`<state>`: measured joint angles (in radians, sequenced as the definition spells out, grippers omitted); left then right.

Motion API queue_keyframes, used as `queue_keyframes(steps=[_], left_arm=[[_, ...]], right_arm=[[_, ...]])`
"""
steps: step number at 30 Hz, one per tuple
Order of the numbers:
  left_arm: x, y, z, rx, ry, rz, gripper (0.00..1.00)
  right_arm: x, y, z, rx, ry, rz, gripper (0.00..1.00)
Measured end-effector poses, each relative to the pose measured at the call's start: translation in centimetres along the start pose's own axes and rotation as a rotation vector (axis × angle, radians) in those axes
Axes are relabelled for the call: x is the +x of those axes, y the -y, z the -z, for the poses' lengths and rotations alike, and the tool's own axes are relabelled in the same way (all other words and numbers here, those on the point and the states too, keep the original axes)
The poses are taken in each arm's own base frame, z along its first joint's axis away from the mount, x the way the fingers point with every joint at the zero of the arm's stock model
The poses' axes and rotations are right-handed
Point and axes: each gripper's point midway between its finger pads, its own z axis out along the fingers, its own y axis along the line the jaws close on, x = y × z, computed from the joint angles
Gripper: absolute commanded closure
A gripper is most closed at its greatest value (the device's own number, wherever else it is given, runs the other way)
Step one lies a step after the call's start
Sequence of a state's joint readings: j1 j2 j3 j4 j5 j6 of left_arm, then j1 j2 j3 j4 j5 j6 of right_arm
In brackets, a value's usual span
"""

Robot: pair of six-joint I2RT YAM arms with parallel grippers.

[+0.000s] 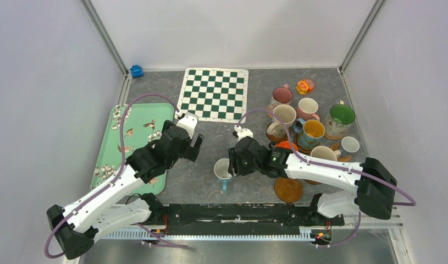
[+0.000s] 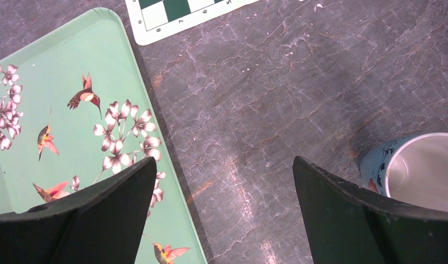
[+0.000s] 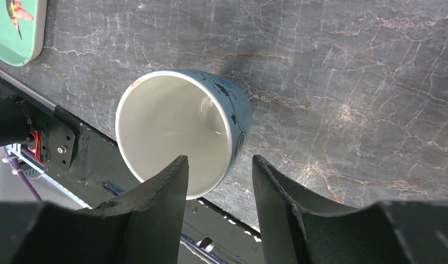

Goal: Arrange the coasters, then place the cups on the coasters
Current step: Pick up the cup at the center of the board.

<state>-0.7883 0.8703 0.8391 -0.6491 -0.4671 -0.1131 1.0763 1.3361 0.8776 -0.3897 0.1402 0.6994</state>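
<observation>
A blue patterned cup (image 1: 223,168) with a white inside (image 3: 172,126) stands alone on the grey table, between the arms. My right gripper (image 1: 233,163) (image 3: 220,159) straddles its rim, one finger over the inside and one outside, with a gap still showing on each side of the wall. My left gripper (image 1: 198,147) (image 2: 224,165) hangs wide open over bare table, and the same cup (image 2: 425,170) sits at its right. Several more cups (image 1: 312,132) crowd the back right, some on dark coasters. One brown coaster (image 1: 288,190) lies bare near my right arm.
A mint-green bird-printed tray (image 1: 134,118) (image 2: 62,66) lies at the left. The green-and-white chequered mat (image 1: 214,93) is at the back centre. A small orange toy (image 1: 304,86) sits behind the cups and a blue object (image 1: 136,71) in the back left corner.
</observation>
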Motion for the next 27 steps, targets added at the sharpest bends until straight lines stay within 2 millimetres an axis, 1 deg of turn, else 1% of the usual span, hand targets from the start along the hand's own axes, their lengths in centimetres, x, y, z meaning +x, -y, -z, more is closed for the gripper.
queue_keyframes(steps=[4,6,10,12,20,24,27], left_arm=[[0.1,0.0,0.0,0.001,-0.002,-0.001,0.00],[0.1,0.0,0.0,0.001,-0.001,-0.004,0.00],[0.1,0.0,0.0,0.002,0.001,-0.006,0.00],[0.1,0.0,0.1,0.002,0.003,-0.005,0.00],[0.1,-0.1,0.2,0.003,0.007,-0.003,0.00],[0.1,-0.1,0.2,0.003,0.007,-0.003,0.00],[0.1,-0.1,0.2,0.003,0.007,-0.003,0.00]], right_arm=[[0.3,0.3,-0.3,0.019,-0.010,-0.014,0.60],[0.4,0.6,-0.2,0.036,-0.011,-0.022,0.66],[0.0,0.8,-0.1,0.059,-0.005,-0.036,0.76],[-0.2,0.8,0.0,0.066,0.001,-0.041,0.80],[-0.2,1.5,0.1,0.104,0.010,-0.059,0.82],[-0.1,1.6,0.1,0.107,0.007,-0.061,0.90],[-0.1,1.7,0.2,0.111,0.008,-0.059,1.00]])
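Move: The cup's middle is about 4 cm to the right gripper's left, roughly level with it fore and aft and 4 cm lower; the near side of the rim lies between the open fingers. Of its neighbours, the orange cup is some 19 cm to that gripper's right and 5 cm ahead, the bare coaster about 21 cm right and 8 cm back. From the left gripper, the cup lies around 11 cm right, 7 cm back and well below. Shut the right gripper's half-open fingers on the cup's right-hand rim, one finger inside the cup and one outside, until they pinch the wall. As they close, ease the hand about 1.5 cm to the right and slightly forward, turning it some 5 degrees clockwise and staying at nearly the same height; don't lift yet. ##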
